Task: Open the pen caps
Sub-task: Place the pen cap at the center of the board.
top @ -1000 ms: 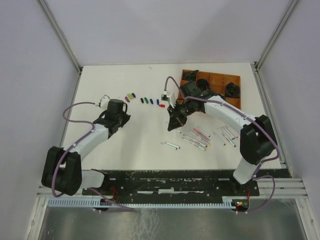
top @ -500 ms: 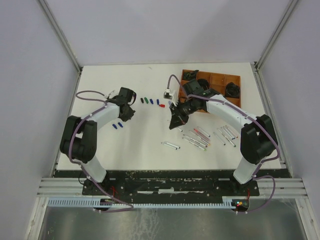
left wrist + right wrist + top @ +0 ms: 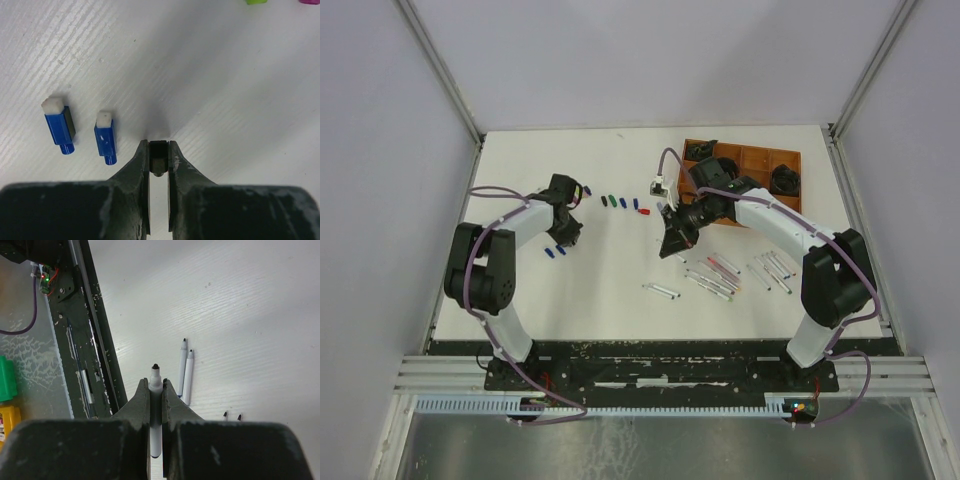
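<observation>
My left gripper (image 3: 159, 145) is shut on a small black pen cap (image 3: 159, 156), held just above the white table. Two blue pen caps (image 3: 59, 127) (image 3: 105, 138) lie to its left, and a green cap (image 3: 256, 1) and a pink one (image 3: 310, 1) show at the top edge. From above, the left gripper (image 3: 565, 222) is at the table's left. My right gripper (image 3: 156, 385) is shut on a white-barrelled pen (image 3: 155, 374) whose black tip is bare. In the top view the right gripper (image 3: 672, 240) hangs over mid-table.
A short row of coloured caps (image 3: 623, 203) lies between the arms. Several loose pens (image 3: 720, 275) are scattered at right front, one apart (image 3: 662, 290). A brown compartment tray (image 3: 752, 160) stands at the back right. Two pens (image 3: 186, 372) lie below the right gripper.
The left arm has folded back to the left, and its gripper has come down near the two blue caps. The right gripper with its pen has barely shifted.
</observation>
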You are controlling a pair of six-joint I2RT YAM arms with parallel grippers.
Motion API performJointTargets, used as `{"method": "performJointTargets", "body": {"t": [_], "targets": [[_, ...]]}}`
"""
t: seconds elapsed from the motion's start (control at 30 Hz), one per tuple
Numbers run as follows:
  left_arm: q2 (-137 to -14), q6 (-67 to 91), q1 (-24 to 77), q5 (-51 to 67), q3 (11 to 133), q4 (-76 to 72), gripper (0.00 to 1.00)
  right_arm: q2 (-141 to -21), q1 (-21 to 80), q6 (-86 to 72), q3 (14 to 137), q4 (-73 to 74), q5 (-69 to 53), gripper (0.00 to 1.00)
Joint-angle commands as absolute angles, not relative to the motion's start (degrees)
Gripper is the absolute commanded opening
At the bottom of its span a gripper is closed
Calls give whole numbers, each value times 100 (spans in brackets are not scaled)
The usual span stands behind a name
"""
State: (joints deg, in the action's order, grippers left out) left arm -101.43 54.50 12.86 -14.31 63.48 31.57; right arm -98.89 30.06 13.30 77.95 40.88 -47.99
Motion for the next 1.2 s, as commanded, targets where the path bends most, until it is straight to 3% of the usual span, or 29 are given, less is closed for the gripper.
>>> {"method": "performJointTargets", "body": {"t": [0.0,0.77,1.17], "targets": [[-10172,5388,1205,-1222,6414,3215,16,-9692,2950,1354,7813,4025,-5031,2],[-9746,5725,1165,-1283,5960,3067,39,-10069,2893,1702,7883,4276,-4497,2],[-8884,5575,1167,-958,5861,3030,42,-10368,3073,1928,7792,4263,-4012,2]]}}
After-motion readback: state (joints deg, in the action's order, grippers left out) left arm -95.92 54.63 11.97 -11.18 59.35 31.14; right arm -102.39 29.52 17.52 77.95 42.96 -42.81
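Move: The left hand still holds the black pen cap right at its landing spot, the bare board about 1 cm below the fingers. The near blue cap lies some 2 cm to its left and 1 cm back, the outer blue cap about 5 cm left and 1 cm back; the lime cap is roughly 13 cm ahead and 2 cm right. The right hand holds an uncapped pen; the two laid pens lie about 14 cm below it, 4 cm left and 2 cm back. Sinking barely half a centimetre, the left hand spreads its fingers and lets go of the black cap beside the blue pair, easing back about 1.5 cm as they part, then starts to rise, some 1.5 cm up by the end. The right hand keeps its grip on the pen and, after a brief hover, lowers about 3.5 cm while drifting 1.5 cm right, tipping slightly. ##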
